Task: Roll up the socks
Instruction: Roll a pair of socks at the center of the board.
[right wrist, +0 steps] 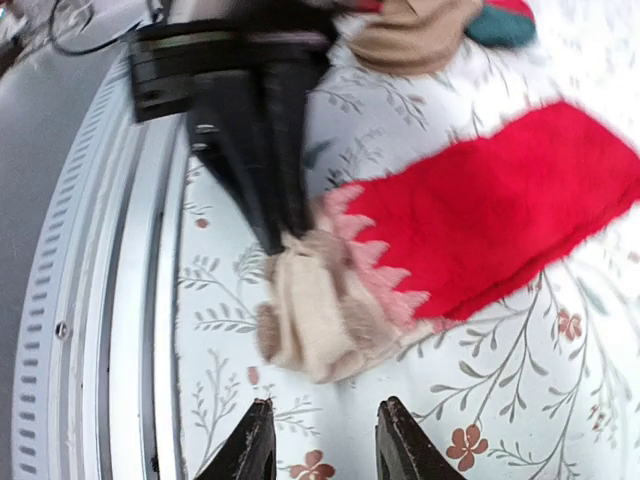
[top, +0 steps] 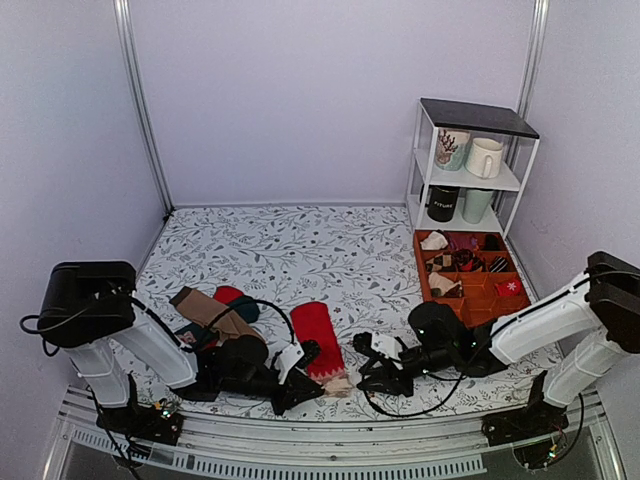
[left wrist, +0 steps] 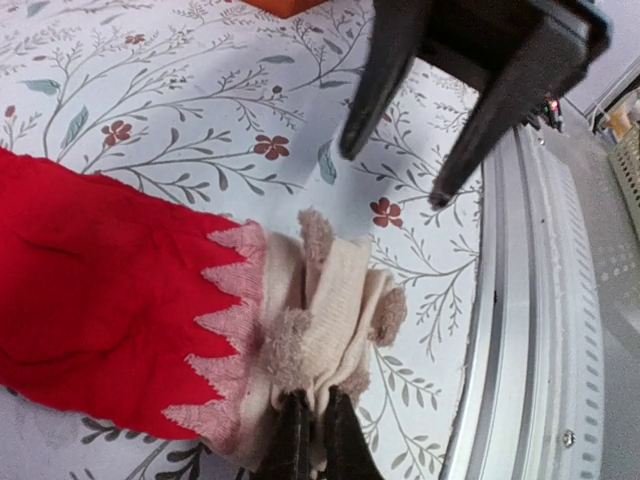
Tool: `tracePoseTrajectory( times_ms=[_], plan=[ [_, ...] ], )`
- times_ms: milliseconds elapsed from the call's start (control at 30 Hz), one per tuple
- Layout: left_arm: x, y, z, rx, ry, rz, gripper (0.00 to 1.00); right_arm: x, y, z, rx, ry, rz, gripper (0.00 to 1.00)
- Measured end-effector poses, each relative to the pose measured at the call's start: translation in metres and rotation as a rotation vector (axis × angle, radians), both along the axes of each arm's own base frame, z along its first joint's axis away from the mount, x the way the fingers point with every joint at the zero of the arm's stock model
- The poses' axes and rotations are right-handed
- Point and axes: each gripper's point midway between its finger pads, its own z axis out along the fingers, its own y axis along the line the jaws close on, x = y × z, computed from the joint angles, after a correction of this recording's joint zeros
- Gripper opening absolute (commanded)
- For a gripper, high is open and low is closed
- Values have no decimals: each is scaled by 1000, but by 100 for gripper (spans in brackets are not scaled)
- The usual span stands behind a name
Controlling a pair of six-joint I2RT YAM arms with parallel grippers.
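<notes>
The red socks (top: 318, 335) lie flat near the table's front edge, pale beige end (top: 337, 383) toward the rail. In the left wrist view the red part (left wrist: 100, 300) fills the left and the bunched beige end (left wrist: 335, 295) sits in the middle. My left gripper (left wrist: 315, 412) is shut on that beige end at its near side. My right gripper (right wrist: 326, 408) stands open just off the beige end (right wrist: 320, 310), with only tablecloth between its fingers. It shows from the left wrist as two dark fingers (left wrist: 375, 90) above the socks. The left gripper (right wrist: 282, 238) pinches the cuff from the left side.
A tan-brown sock (top: 205, 310) and a dark green sock (top: 242, 303) lie left of the red pair. An orange compartment tray (top: 424, 270) with small items sits at right, a white shelf (top: 520, 180) with mugs behind it. The metal rail (top: 330, 440) runs along the front edge.
</notes>
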Motion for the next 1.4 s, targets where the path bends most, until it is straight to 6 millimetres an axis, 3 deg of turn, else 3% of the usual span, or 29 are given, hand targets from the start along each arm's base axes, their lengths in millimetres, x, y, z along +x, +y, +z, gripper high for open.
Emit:
tracePoseTrajectory(
  times_ms=[67, 267, 500, 800, 967, 1067, 1133, 1233, 1367, 1400],
  plan=[
    [0, 0, -1, -7, 27, 2, 0, -6, -3, 9, 35, -111, 40, 36],
    [-3, -3, -2, -31, 74, -7, 0, -24, 12, 22, 91, -268, 148, 36],
    [-4, -4, -2, -40, 85, -15, 0, -30, 27, 6, 52, -311, 207, 36],
    [-5, -4, -2, -45, 88, -18, 0, -20, 36, -10, 3, -350, 205, 35],
    [-5, -4, -2, -52, 89, -23, 0, -15, 38, -23, -32, -355, 197, 24],
    [-5, -4, -2, -54, 90, -25, 0, -12, 41, -24, -39, -355, 186, 9],
    [-5, -4, -2, -54, 90, -25, 0, -10, 45, -25, -46, -341, 173, 5],
    [-6, -3, -2, -53, 89, -29, 34, -8, 50, -25, -62, -303, 155, 3],
    [-9, 2, 8, -47, 64, -46, 60, -11, 52, -25, -83, -200, 123, 3],
    [-10, 5, 10, -34, 56, -43, 63, -13, 52, -25, -87, -170, 118, 3]
  ],
)
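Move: The right hand, open and holding nothing, has the rolled beige cuff about 5 cm to its left, roughly 1 cm back and 3 cm below. The red sock body stretches away from the cuff, its middle some 10 cm ahead of this hand, 8 cm left and 4 cm down. The left hand already pinches the cuff's left part; the roll's middle is about 2 cm to its right, level in height and forward reach. Rising and drawing back 2–3 cm, then swinging left and sinking forward onto the rolled cuff, the right hand ends about 5 cm left and lower, its wrist rolling some 20 degrees and easing half back. Its fingers shut and pinch the roll while the left hand keeps its grip almost still; only then does the left open about halfway and start to lift. ##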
